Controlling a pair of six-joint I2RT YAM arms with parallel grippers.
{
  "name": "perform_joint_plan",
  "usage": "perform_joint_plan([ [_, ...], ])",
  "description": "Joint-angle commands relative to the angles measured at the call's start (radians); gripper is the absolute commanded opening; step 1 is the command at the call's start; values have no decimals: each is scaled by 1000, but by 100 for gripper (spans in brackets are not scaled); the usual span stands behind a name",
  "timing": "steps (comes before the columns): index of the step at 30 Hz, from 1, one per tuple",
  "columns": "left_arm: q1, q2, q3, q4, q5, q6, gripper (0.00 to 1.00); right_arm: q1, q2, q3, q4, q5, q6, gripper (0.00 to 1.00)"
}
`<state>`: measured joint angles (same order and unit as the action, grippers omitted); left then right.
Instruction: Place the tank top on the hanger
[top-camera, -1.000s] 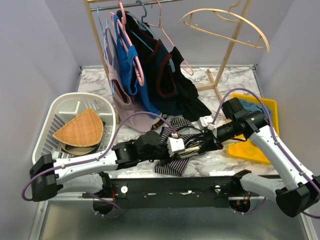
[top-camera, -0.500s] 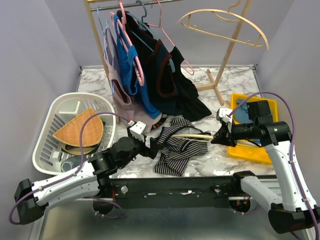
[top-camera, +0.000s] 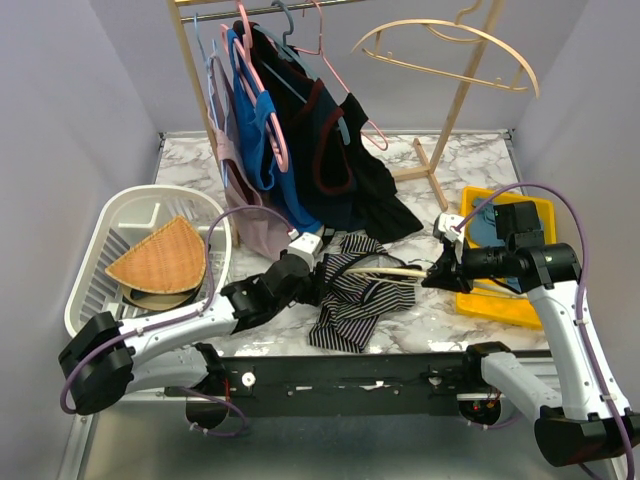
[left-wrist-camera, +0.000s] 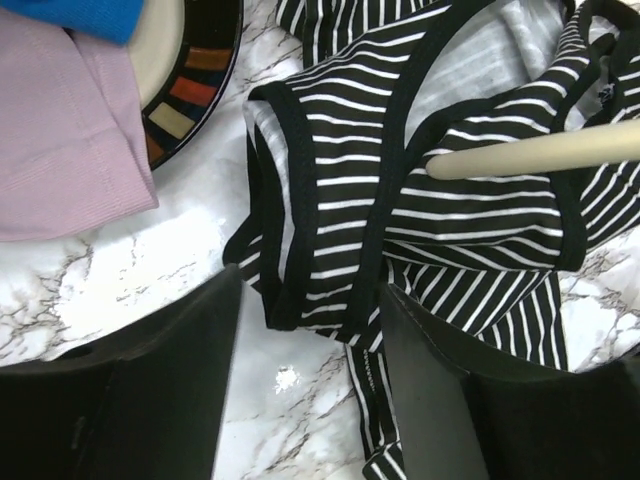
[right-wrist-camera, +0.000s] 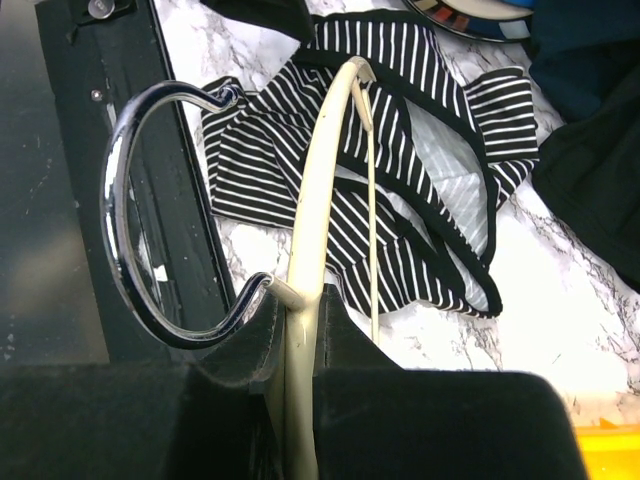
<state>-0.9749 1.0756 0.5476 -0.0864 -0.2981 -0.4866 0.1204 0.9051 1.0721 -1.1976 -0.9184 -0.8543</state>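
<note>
The striped tank top (top-camera: 355, 295) lies crumpled on the marble near the front edge. My right gripper (top-camera: 432, 275) is shut on the cream hanger (top-camera: 400, 270) next to its metal hook (right-wrist-camera: 150, 220). One hanger arm (right-wrist-camera: 330, 150) reaches left over the tank top (right-wrist-camera: 420, 130). Whether that arm passes through an opening I cannot tell. My left gripper (top-camera: 318, 283) is open at the garment's left edge. In the left wrist view the gripper (left-wrist-camera: 310, 290) has a black-edged fold of the tank top (left-wrist-camera: 320, 200) just ahead of its fingers, with bare marble between them. The hanger's tip (left-wrist-camera: 520, 152) rests on the stripes.
A white basket (top-camera: 110, 225) stands at the left and a yellow tray (top-camera: 520, 305) at the right. The clothes rack (top-camera: 300, 130) behind holds several garments, and a second cream hanger (top-camera: 450, 45) hangs at the top right. A plate (left-wrist-camera: 195, 70) and pink cloth (left-wrist-camera: 60, 150) lie beside the tank top.
My left gripper let go of the tank top, opened, drew back left, then came forward to the garment's left edge. My right gripper pulled the hanger rightward and has held still since.
</note>
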Motion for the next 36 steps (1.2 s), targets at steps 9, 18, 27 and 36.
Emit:
perform_joint_plan([
  [9, 99, 130, 49, 54, 163, -9, 40, -7, 6, -1, 3, -65, -12, 0],
  [18, 139, 64, 69, 45, 297, -29, 0, -8, 17, 14, -39, -91, -74, 0],
  [27, 197, -69, 109, 28, 454, -99, 0, -8, 81, 81, -83, -108, -163, 0],
  [36, 243, -75, 126, 80, 545, -168, 0, -8, 46, 118, 87, -70, -98, 0],
])
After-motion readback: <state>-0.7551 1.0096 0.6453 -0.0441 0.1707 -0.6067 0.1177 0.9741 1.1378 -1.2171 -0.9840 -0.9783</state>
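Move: Just below the left fingers, some 3 cm down and 1 cm ahead, lies the tank top's black-edged left shoulder; the shirt's middle is about 10 cm to the hand's right, level with it and 4 cm lower. The hanger's free end sits roughly 7 cm right, 4 cm ahead and slightly above; the plate is 10 cm ahead, 2 cm left. From the right hand, which holds the hanger, that shoulder lies about 21 cm left, 4 cm ahead and 16 cm below. Dipping about 2.5 cm down and a little forward, the left hand shuts its half-closed fingers and pinches the tank top's left shoulder, then lifts it roughly 10 cm beside the hanger's free end, easing 2 cm to the right and rolling some 20 degrees with its left side dropping. The right hand keeps its grip on the hanger, creeping late about 1 cm forward and 1.5 cm up. ##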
